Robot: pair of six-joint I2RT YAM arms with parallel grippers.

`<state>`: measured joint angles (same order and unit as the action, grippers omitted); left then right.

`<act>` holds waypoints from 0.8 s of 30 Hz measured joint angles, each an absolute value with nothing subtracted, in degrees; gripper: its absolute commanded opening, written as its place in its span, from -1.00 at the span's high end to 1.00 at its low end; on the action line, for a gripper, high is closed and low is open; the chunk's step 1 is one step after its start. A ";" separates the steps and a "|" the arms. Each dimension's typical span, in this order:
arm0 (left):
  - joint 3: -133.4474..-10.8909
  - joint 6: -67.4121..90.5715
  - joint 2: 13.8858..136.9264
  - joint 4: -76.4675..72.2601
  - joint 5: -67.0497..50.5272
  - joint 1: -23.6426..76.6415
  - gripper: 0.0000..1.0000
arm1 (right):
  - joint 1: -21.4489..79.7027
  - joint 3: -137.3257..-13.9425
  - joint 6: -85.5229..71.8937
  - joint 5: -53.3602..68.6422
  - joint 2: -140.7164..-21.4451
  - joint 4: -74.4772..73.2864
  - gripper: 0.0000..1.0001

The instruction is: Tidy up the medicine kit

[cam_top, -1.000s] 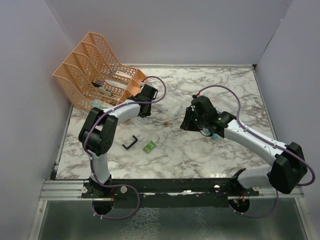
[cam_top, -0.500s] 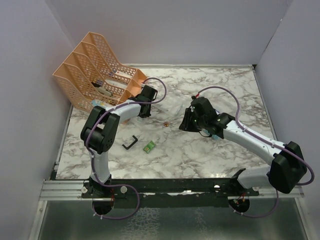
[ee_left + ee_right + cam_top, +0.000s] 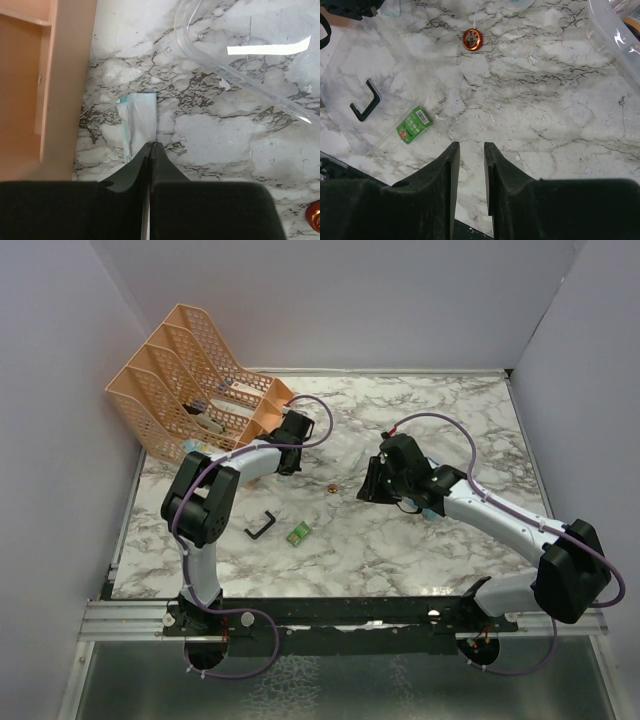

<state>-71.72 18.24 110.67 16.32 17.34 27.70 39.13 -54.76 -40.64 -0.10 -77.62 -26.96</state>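
Observation:
The medicine kit shows as a clear plastic box rim (image 3: 240,70), also seen at the right wrist view's upper right (image 3: 615,35). A flat clear sheet bearing a black handle (image 3: 365,100) lies apart from it. My left gripper (image 3: 151,145) is shut, its tips pinched on the near edge of a white and teal packet (image 3: 137,117) lying beside the peach rack (image 3: 65,85). My right gripper (image 3: 471,147) hovers over bare marble with a narrow gap and nothing between the fingers. In the top view the left gripper (image 3: 287,462) is by the rack, the right gripper (image 3: 370,488) mid-table.
A small green box (image 3: 412,124) lies next to the black handle (image 3: 262,525). A round orange tin (image 3: 472,39) sits on the marble between the arms (image 3: 331,489). The peach mesh rack (image 3: 190,380) stands at the back left, holding a few items.
The left gripper's fingers have closed fully at the packet. The right arm has shifted slightly, with its gap narrowing a little.

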 measured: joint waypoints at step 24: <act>-77.10 15.64 103.22 12.01 -14.66 31.68 1.00 | 39.13 -54.81 -42.35 -4.19 -68.88 -27.49 0.48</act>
<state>-77.10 15.64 103.22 12.01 -14.66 31.68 39.13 -54.81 -42.35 -4.19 -68.88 -27.49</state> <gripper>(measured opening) 0.011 0.263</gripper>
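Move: The left hand has its fingers shut on the white packet at table height. The clear tray lies about 11 cm to its right and 6 cm ahead, and a teal packet in the tray's right end some 15 cm right and 3 ahead. The red yo-yo is about 10 cm right and 4 back; the medicine box stands roughly 34 right and 3 ahead. From the right hand, the tray is some 22 cm ahead, 7 left and 9 below. Left hand lifts the pinched white packet 10 cm, swinging 13 right towards the tray's right end; right hand rises. ##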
